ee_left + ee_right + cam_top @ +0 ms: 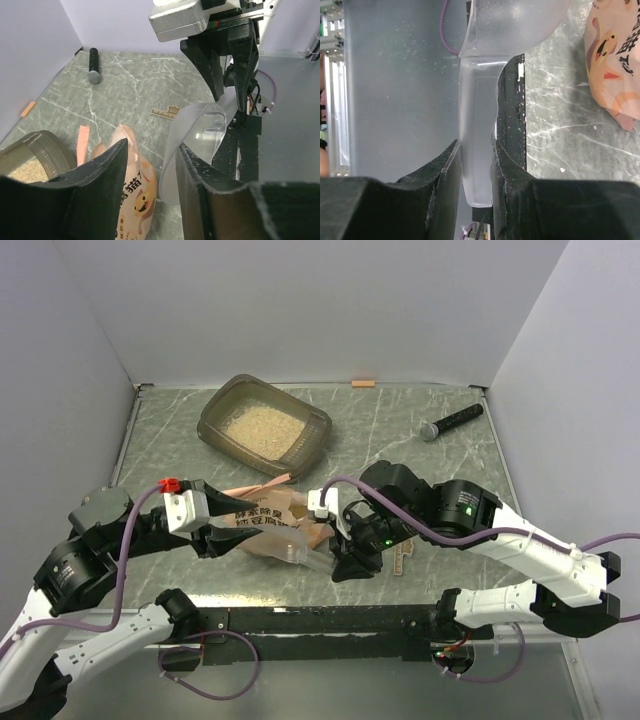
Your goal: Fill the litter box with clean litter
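The litter box (212,433) stands at the back left, with beige clean litter (263,427) in it; its corner shows in the left wrist view (44,145). The orange-pink pouch (268,515) (134,187) (615,70) lies on the table between the arms. My left gripper (232,523) (152,155) is open at the pouch's left end, the pouch well below its fingers. My right gripper (343,558) (475,145) is shut on the handle of a translucent scoop (300,552) (476,150). The scoop's bowl (195,125) hangs beside my left gripper's right finger.
A black microphone-like stick (450,422) (93,65) lies at the back right. A torn orange strip (268,484) (82,142) lies beside the pouch, and a small flat tag (166,112) lies by the right arm. A black rail (330,620) runs along the near edge.
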Robot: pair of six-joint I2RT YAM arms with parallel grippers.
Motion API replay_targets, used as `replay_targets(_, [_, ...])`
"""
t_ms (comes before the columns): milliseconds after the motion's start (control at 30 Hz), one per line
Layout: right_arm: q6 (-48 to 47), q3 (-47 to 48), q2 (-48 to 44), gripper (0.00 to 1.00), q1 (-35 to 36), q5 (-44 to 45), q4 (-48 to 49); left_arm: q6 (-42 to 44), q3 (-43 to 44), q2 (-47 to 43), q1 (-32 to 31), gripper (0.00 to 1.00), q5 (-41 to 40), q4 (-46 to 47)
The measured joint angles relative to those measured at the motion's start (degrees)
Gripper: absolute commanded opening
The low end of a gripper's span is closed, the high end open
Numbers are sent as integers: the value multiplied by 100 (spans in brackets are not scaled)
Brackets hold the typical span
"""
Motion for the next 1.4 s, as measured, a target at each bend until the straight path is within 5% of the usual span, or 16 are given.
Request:
replay_targets(867, [-2,-101,-433,0,205,796,273,-131,61,282,0,41,409,-153])
replay_targets(1067, [-2,-160,-433,0,212,800,315,-177,61,295,0,25,428,-149])
replay_targets(1200, [-55,-184,-431,0,223,872,317,-310,59,295,2,1,442,-118])
replay_targets(1333, [-138,-278,-422,0,249,981,376,-479,50,295,2,1,382,-103])
replay_targets(1400, [-153,-280,-422,22,251,1045,378,-535,33,297,2,1,306,-92])
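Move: The clear scoop, held by its handle in the right gripper, has its bowl about 5 cm to the right of the open left fingers, 2 cm back and 3 cm lower. From the right hand, the bowl is some 8 cm left, 3 cm ahead and 2 cm up. From the left hand, the litter bag stands roughly 10 cm ahead, 3 cm right and 30 cm below; the litter box is about 32 cm ahead, 2 cm left and 35 cm down. Ease the left gripper about 1.5 cm right and 1 cm down to bring its half-open fingers around the scoop bowl's free rim, then shut them on the rim, letting the hand roll slightly. Keep the right fingers on the handle, carrying the scoop some 2 cm forward with a small rise and sink-back, tilting nearly 10 degrees. ##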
